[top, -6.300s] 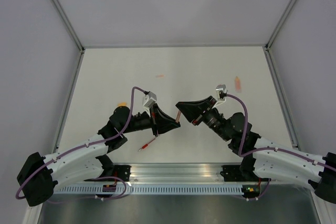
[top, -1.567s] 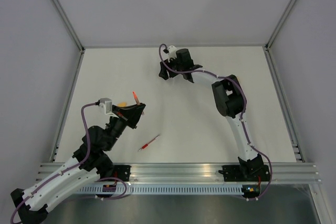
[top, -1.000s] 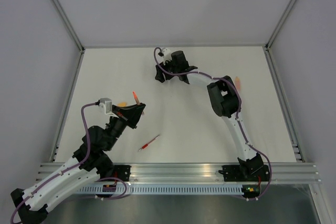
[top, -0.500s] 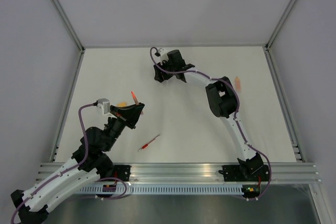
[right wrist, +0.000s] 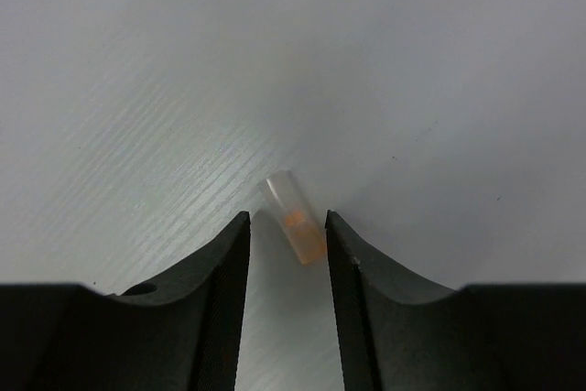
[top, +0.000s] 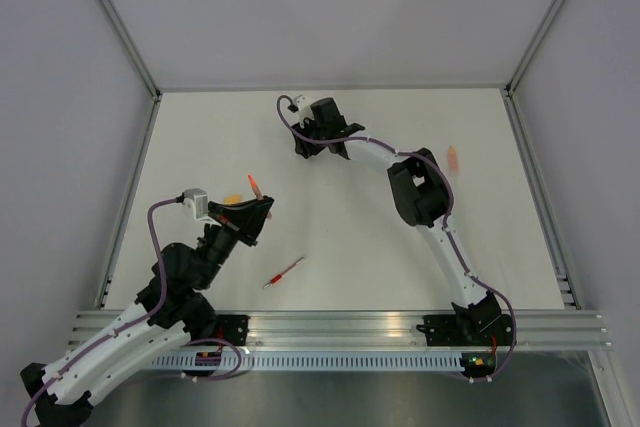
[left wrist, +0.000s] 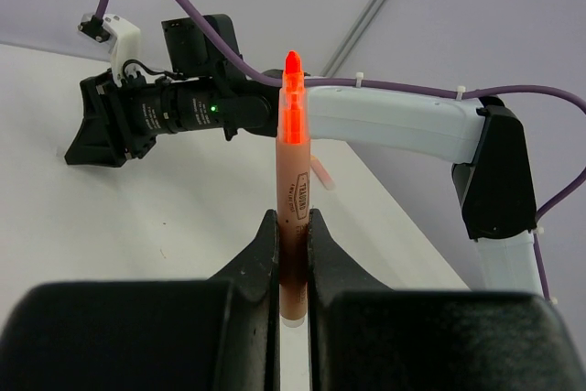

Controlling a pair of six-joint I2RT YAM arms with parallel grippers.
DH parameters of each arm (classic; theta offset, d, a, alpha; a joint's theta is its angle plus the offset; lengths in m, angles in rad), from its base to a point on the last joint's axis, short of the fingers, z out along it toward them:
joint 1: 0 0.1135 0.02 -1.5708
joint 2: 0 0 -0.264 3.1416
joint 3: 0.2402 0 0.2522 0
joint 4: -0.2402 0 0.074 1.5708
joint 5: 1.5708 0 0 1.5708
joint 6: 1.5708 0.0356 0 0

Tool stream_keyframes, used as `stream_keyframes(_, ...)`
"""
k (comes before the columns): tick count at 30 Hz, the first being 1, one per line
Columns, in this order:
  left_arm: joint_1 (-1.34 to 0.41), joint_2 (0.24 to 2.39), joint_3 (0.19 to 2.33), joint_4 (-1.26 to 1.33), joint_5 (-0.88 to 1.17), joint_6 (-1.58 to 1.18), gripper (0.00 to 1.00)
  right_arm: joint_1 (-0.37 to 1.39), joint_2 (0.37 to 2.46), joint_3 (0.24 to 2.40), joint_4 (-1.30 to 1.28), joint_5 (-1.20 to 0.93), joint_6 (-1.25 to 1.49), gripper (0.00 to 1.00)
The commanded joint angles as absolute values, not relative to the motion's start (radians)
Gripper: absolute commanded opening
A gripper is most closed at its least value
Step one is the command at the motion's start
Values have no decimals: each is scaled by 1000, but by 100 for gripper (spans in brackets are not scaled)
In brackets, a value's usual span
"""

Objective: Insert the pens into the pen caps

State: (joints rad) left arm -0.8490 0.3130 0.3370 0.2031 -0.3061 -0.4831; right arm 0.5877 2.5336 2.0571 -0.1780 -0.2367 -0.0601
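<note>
My left gripper [left wrist: 292, 226] is shut on an orange pen [left wrist: 295, 180] and holds it upright, bright tip up; from above the pen [top: 255, 186] sticks out of that gripper [top: 258, 209] at the table's left. My right gripper [right wrist: 286, 226] reaches to the far middle of the table [top: 300, 144]. It is open and low over a short clear pen cap [right wrist: 295, 219] with orange inside. The cap lies tilted between the fingertips, its near end against the right finger [right wrist: 341, 244]. From above the cap is hidden under the gripper. A red pen [top: 284, 272] lies loose near the front.
A pale orange piece [top: 453, 159] lies at the right of the table; whether it is a pen or a cap I cannot tell. A small orange bit [top: 232, 198] sits just left of my left gripper. Grey walls and metal rails [top: 130, 207] enclose the table.
The right arm has swung its gripper slightly left over the far table, and its jaws have widened. The left arm and its pen have moved left.
</note>
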Motion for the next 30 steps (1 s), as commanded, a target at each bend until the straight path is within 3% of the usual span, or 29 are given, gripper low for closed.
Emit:
stream_keyframes(1,-851,298,334,195,-333,-509,2,609,2540,2083,-250,-195,-87,43)
stream_keyframes(6,-851,288,333,190,-344,-511,2,623,2536,2086,-258,-183,-87,36)
stream_keyframes(19,-851,273,331,179,-354,-515,2,657,2577,2129,-262,-130,-84,32)
stream_keyframes(25,-851,290,331,183,-356,-517,2,660,2591,2135,-314,-97,-100,15)
stream_keyframes(27,-851,295,333,183,-354,-518,2,663,2583,2134,-345,-72,-106,0)
stream_keyframes(30,-851,285,331,176,-353,-519,2,664,2534,2080,-365,-45,-97,0)
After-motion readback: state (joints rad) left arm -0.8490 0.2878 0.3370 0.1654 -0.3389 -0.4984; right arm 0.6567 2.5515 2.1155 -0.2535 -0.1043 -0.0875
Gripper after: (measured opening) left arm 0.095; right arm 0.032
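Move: The pen cap lies almost between the right hand's open fingertips: about 1 cm back, 2 cm to the left and 1 cm below. A small yellow piece lies roughly 16 cm back and 17 cm to the left of that hand, and the red pen about 35 cm back and 6 cm left, both on the table. From the left hand, which holds the orange pen up, the cap is some 31 cm ahead, 4 cm right and 27 cm lower. The right fingertips pinch the small pen cap at its orange part, closing from about half open to nearly shut. Before the final squeeze the hand slides low over the table some 2 cm to the left and 1.5 cm back to bring the cap between the pads, rolling about 5 degrees so that its left side dips. ##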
